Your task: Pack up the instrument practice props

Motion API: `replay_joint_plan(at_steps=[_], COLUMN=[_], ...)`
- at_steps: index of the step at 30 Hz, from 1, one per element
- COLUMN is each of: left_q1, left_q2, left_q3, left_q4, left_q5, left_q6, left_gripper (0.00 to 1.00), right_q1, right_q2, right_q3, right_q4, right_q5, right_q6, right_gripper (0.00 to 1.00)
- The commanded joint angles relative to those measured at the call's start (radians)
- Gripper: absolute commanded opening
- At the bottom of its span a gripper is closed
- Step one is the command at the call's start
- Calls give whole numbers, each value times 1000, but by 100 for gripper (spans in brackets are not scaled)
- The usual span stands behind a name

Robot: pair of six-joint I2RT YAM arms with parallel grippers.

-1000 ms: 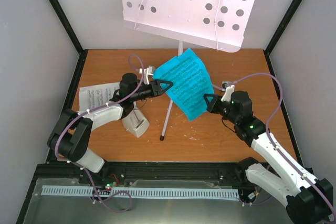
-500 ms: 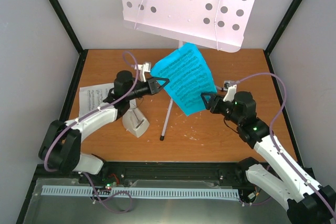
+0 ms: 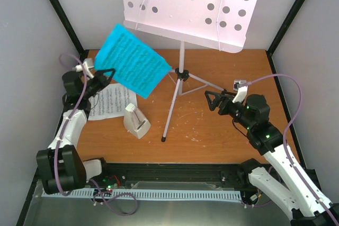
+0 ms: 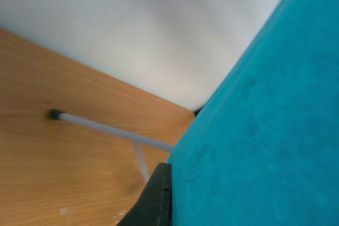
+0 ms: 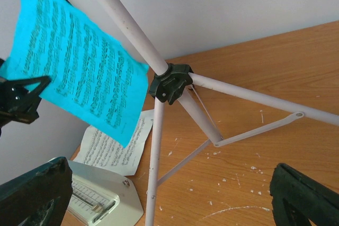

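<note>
My left gripper [image 3: 105, 74] is shut on the lower left corner of the bright blue sheet-music page [image 3: 134, 66] and holds it in the air over the table's left side. In the left wrist view that page [image 4: 265, 104] fills the right half, pressed against one dark finger [image 4: 157, 200]. A white sheet-music page [image 3: 109, 101] lies flat below it. The white pyramid metronome [image 3: 136, 121] stands just right of that sheet. The white perforated music stand [image 3: 185, 6] rises at the back on thin tripod legs [image 3: 172, 104]. My right gripper [image 3: 214, 100] is open and empty, right of the tripod.
The tripod hub [image 5: 170, 82] and its spread legs stand between the two arms. The right wrist view also shows the metronome [image 5: 100, 199] and the white sheet [image 5: 114, 149] at lower left. Grey walls close in the wooden table [image 3: 222, 136] on three sides.
The right gripper opened and let go of the blue page, then drew back a little. The left arm swung to the left, carrying the blue page away from the stand's pole.
</note>
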Motion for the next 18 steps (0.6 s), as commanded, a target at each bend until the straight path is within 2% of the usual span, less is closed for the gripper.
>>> replay_joint_plan(at_steps=[1,6,8,14,15,18], left_q1=[177,295,301,305,305,306], left_q2=[-27,-47,-48,-72,-66,-62], left_q3=[-127,-261,-305,-428,-430,-411], left_q4=[-3,2,4,7,-6,-66], left_q5=[51,-12,-13,-132,-132,-147], left_q6=[-12,9,5,15,26,77], left_gripper=[0,0,0,0,2,16], right_q1=[-5,-5,-5,-5,-5,-5], right_q2=[-36,-68,-69,-57,-53,-41], right_q3=[-3,-7,-9,-24,-24,-17], right_q4=[-26,-36,-38,-41,-39,-31], right_q5=[28,80,88,102,93,64], right_q6=[-12,-35,-33,-11,-11,-26], right_gripper=[100,100,100,100,100,100])
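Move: The left gripper still pinches the blue sheet by its edge; the white sheet it is taken to lies flat on the table, about 8 cm to the left, 4 cm back and some 28 cm below. The metronome stands about 7 cm to the right and 13 cm back, its middle some 20 cm down. The music stand's leg joint is about 27 cm right and 7 cm ahead, 15 cm lower. From the right hand, the white sheet lies some 47 cm left, 8 cm ahead and 28 cm down. Keep the blue sheet pinched and bring the left gripper down some 18 cm towards the white sheet. Swing it about 10 cm left early in the descent, then sink and draw back about 6 cm, tipping the fingers down and turning them counter-clockwise, each by some 20 degrees. Stay shut on the edge so the blue sheet trails out to the right and settles over the white one. ##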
